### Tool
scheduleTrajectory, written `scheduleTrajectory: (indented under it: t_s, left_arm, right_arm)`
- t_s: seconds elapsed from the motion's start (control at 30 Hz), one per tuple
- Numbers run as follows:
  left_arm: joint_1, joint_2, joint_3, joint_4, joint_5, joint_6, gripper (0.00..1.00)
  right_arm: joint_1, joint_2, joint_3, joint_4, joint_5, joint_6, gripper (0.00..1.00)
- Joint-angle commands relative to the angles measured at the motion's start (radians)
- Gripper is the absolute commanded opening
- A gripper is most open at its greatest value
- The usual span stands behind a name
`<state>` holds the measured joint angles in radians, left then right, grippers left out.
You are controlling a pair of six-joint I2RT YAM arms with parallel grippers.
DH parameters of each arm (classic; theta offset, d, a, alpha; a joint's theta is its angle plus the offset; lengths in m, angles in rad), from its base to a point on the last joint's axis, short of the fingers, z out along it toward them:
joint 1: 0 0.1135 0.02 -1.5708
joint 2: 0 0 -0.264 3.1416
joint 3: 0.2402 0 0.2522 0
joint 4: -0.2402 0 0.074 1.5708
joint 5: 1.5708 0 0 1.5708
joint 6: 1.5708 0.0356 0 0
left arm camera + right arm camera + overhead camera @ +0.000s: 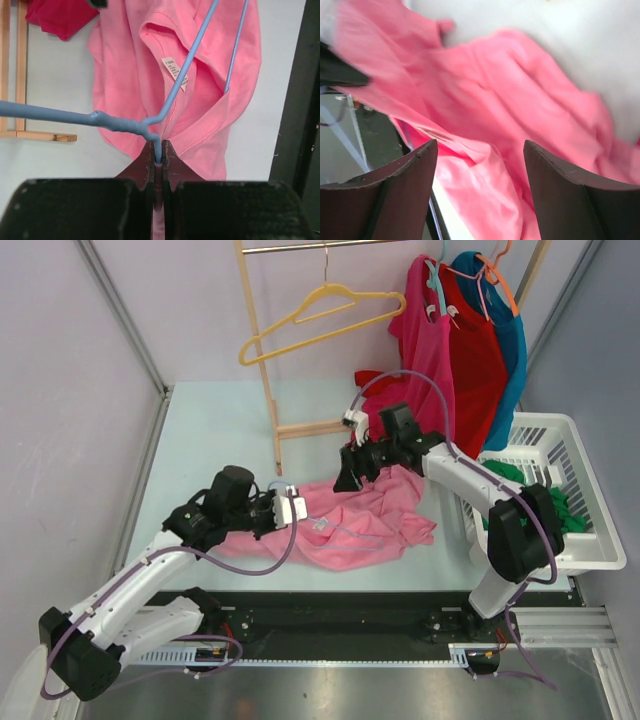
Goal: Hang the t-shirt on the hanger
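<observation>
The pink t-shirt [365,525] lies crumpled on the table between both arms. In the left wrist view its neck opening and white tag [175,72] face up. The thin pale blue hanger [186,67] runs into the t-shirt [125,75] through the neck. My left gripper [290,508] is shut on the hanger's neck just below the hook; the fingertips [158,145] pinch the blue wire. My right gripper [350,475] hovers over the shirt's far edge. Its jaws [480,145] stand wide open above the pink cloth [520,100], holding nothing.
A wooden rack [265,390] stands behind, with a yellow hanger [320,320] on its rail. Magenta [425,350], red [475,360] and blue shirts hang at the back right. A white basket [590,500] with green cloth sits at the right. A red garment [60,17] lies near the rack.
</observation>
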<state>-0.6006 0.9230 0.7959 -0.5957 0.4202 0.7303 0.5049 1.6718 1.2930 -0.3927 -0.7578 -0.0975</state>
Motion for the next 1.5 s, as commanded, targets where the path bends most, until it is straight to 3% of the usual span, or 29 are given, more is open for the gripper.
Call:
scheduleTrajectory:
  t_s: [0.0, 0.17, 0.43, 0.53, 0.63, 0.8, 1.0, 1.47]
  left_arm:
    - [-0.022, -0.016, 0.022, 0.002, -0.023, -0.031, 0.0]
    - [-0.031, -0.039, 0.002, 0.023, -0.046, -0.049, 0.0]
    - [-0.033, -0.067, -0.015, 0.022, -0.089, -0.063, 0.0]
    - [-0.033, -0.078, -0.024, 0.017, -0.104, -0.072, 0.0]
    - [-0.024, -0.122, -0.052, 0.037, -0.156, -0.103, 0.0]
    - [0.034, -0.246, -0.113, 0.072, -0.213, -0.157, 0.0]
    - [0.071, -0.286, -0.152, 0.138, -0.349, -0.181, 0.0]
    - [0.015, -0.13, -0.106, 0.163, -0.38, -0.022, 0.0]
  right_arm:
    - [0.075, 0.0, 0.014, -0.156, 0.25, -0.016, 0.72]
    - [0.151, 0.009, -0.012, -0.179, 0.377, -0.028, 0.7]
    - [0.211, 0.111, 0.026, -0.224, 0.483, -0.051, 0.54]
    - [0.201, 0.106, 0.02, -0.247, 0.491, -0.065, 0.42]
    - [0.172, 0.065, -0.006, -0.258, 0.48, -0.07, 0.16]
    - [0.081, -0.01, -0.078, -0.275, 0.431, -0.088, 0.0]
    - [0.006, -0.053, -0.138, -0.296, 0.368, -0.12, 0.0]
    - [-0.032, -0.144, -0.04, -0.383, 0.318, -0.186, 0.0]
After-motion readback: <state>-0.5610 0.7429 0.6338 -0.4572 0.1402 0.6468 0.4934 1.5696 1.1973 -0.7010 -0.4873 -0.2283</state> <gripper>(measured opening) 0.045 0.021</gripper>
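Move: The open right hand goes for the collar edge of the pink T-shirt, about 4 cm back, 2 cm right and 10 cm below. From that hand the shirt's label is roughly 10 cm back, 7 left and 10 below, and the middle of the blue hanger's free limb some 12 cm back, level sideways and 7 below. From the left hand, which grips the hanger just under its hook, the collar edge is about 13 cm right, 4 ahead and 7 below. Down about 10 cm and some 4 cm back goes the right hand, tilting nearly 30 degrees, to shut its fingers on the collar edge, then draws it right and lifts it about 5 cm. Meanwhile the left hand, still gripping the hanger, swings roughly 5 cm left and 3 forward, turning nearly 20 degrees counter-clockwise, so the hands pull apart. ##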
